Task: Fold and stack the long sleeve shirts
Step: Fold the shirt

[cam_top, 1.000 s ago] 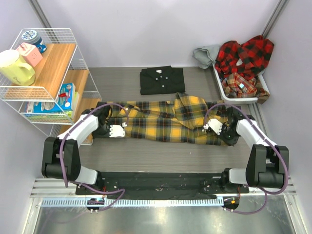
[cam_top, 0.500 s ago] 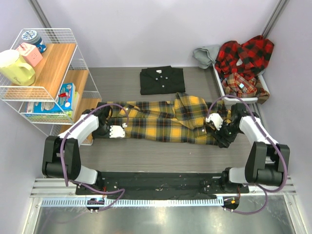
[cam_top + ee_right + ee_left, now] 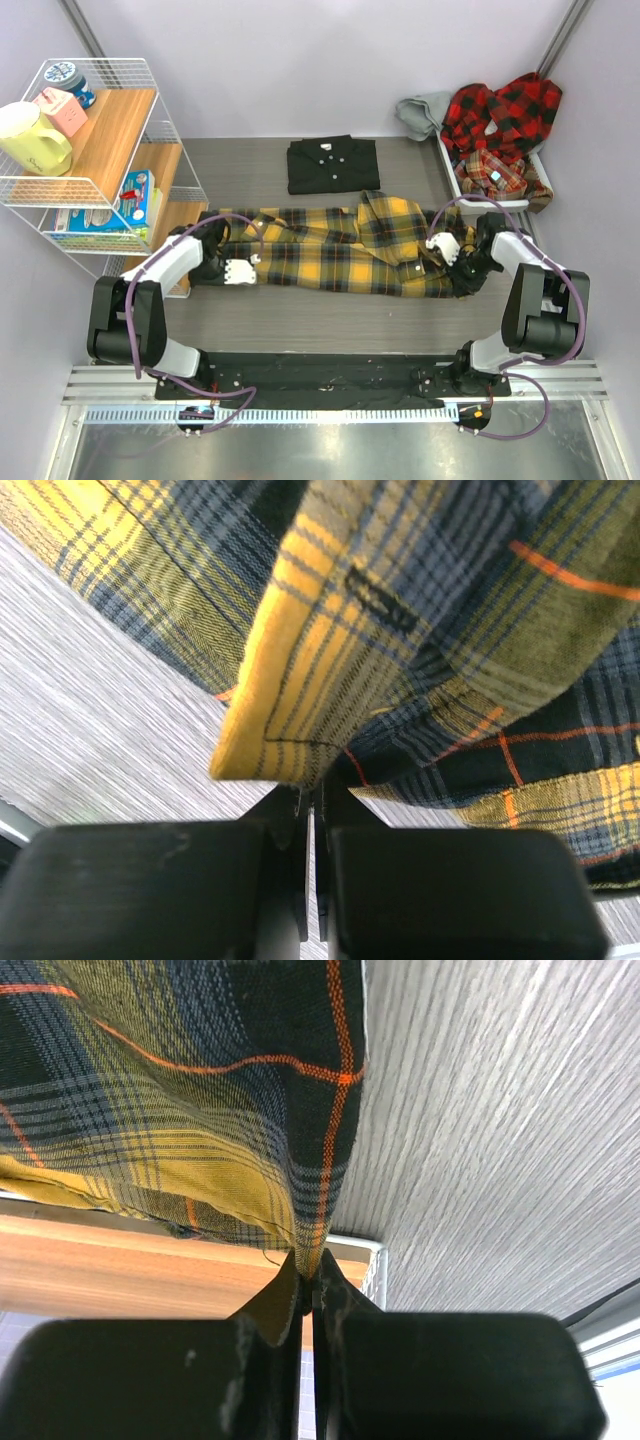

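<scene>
A yellow-and-black plaid long sleeve shirt point(image 3: 340, 248) lies stretched in a long band across the middle of the table. My left gripper point(image 3: 212, 268) is at the shirt's left end, and its jaws are shut on a fold of the plaid cloth point(image 3: 300, 1180) at the tips point(image 3: 308, 1272). At the right end my right gripper point(image 3: 461, 274) is shut on the plaid hem point(image 3: 300, 720), pinched at the tips point(image 3: 312, 788). A plain black shirt point(image 3: 333, 165) lies folded behind the plaid one. Red-and-black plaid shirts point(image 3: 500, 125) are heaped at the back right.
The red shirts fill a white bin point(image 3: 455, 180), with a grey cloth point(image 3: 425, 112) beside it. A wire-and-wood shelf point(image 3: 100, 150) holding a mug point(image 3: 32, 138) and boxes stands at the left, close to my left gripper. Its wooden board point(image 3: 120, 1270) shows beyond the left jaws.
My right gripper let go, shifted a little to the left along the shirt's right end, and closed on the hem again. The left gripper kept its hold and place.
</scene>
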You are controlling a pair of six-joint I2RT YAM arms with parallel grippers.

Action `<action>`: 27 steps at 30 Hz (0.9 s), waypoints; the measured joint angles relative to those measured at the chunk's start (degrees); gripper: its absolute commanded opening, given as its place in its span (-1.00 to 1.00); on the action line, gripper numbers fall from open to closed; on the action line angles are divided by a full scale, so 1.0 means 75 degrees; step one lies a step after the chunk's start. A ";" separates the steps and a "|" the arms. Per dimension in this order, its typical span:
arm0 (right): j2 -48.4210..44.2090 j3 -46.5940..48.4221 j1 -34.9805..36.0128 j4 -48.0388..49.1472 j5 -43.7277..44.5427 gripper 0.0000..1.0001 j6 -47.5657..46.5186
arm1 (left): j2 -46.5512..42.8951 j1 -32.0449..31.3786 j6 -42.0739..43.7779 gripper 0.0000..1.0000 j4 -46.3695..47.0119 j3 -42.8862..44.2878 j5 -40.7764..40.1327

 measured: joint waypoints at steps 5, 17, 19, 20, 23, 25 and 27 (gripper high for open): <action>-0.0006 0.0006 -0.0128 -0.0012 0.0131 -0.97 -0.0152 | 0.0000 0.0125 0.0154 -1.00 0.0026 -0.0047 0.0044; -0.0766 0.0102 -0.0746 -0.1725 0.0711 -0.38 -0.1749 | -0.1533 0.0326 0.1253 -0.33 -0.0915 -0.0227 0.0997; -0.0772 0.0090 -0.0752 -0.1947 0.0787 -0.04 -0.1871 | -0.1667 0.0329 0.1478 0.01 -0.1107 -0.0399 0.0994; -0.0772 0.0096 -0.0761 -0.2072 0.0860 0.38 -0.1918 | -0.1693 0.0335 0.1518 0.07 -0.1241 -0.0493 0.0968; -0.0772 0.0347 -0.0801 -0.2669 0.0734 0.55 -0.1935 | -0.1754 0.0356 0.1521 0.31 -0.1638 -0.0536 0.1046; -0.0772 0.0886 -0.0816 -0.3179 0.0385 0.57 -0.1900 | -0.1786 0.0356 0.1346 0.69 -0.1953 -0.0233 0.1274; -0.0775 0.1649 -0.0816 -0.3506 -0.0099 0.57 -0.1754 | -0.1769 0.0364 0.1061 0.99 -0.2145 0.0265 0.1577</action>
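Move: Each hand grips a near corner of the folded yellow plaid shirt, just above the table. The bare spot for the left corner is about 5 cm back and 1 cm right of the left hand, 2 cm down; the shirt's middle is 32 cm right, 8 ahead. For the right hand the spot is 5 cm back, 3 right and 1 down, with the loose yellow fold 15 cm ahead, 18 left, and the folded black shirt 30 ahead, 33 left. Back towards the robot, both hands together drag the shirt by its near corners some 5 cm, lifting a couple of centimetres, the right also pulling about 3 cm outward to its right. Both then open wide and let go, the left turning roughly 10 degrees clockwise, and rise clear, the right climbing about 5 cm and easing forward again. ##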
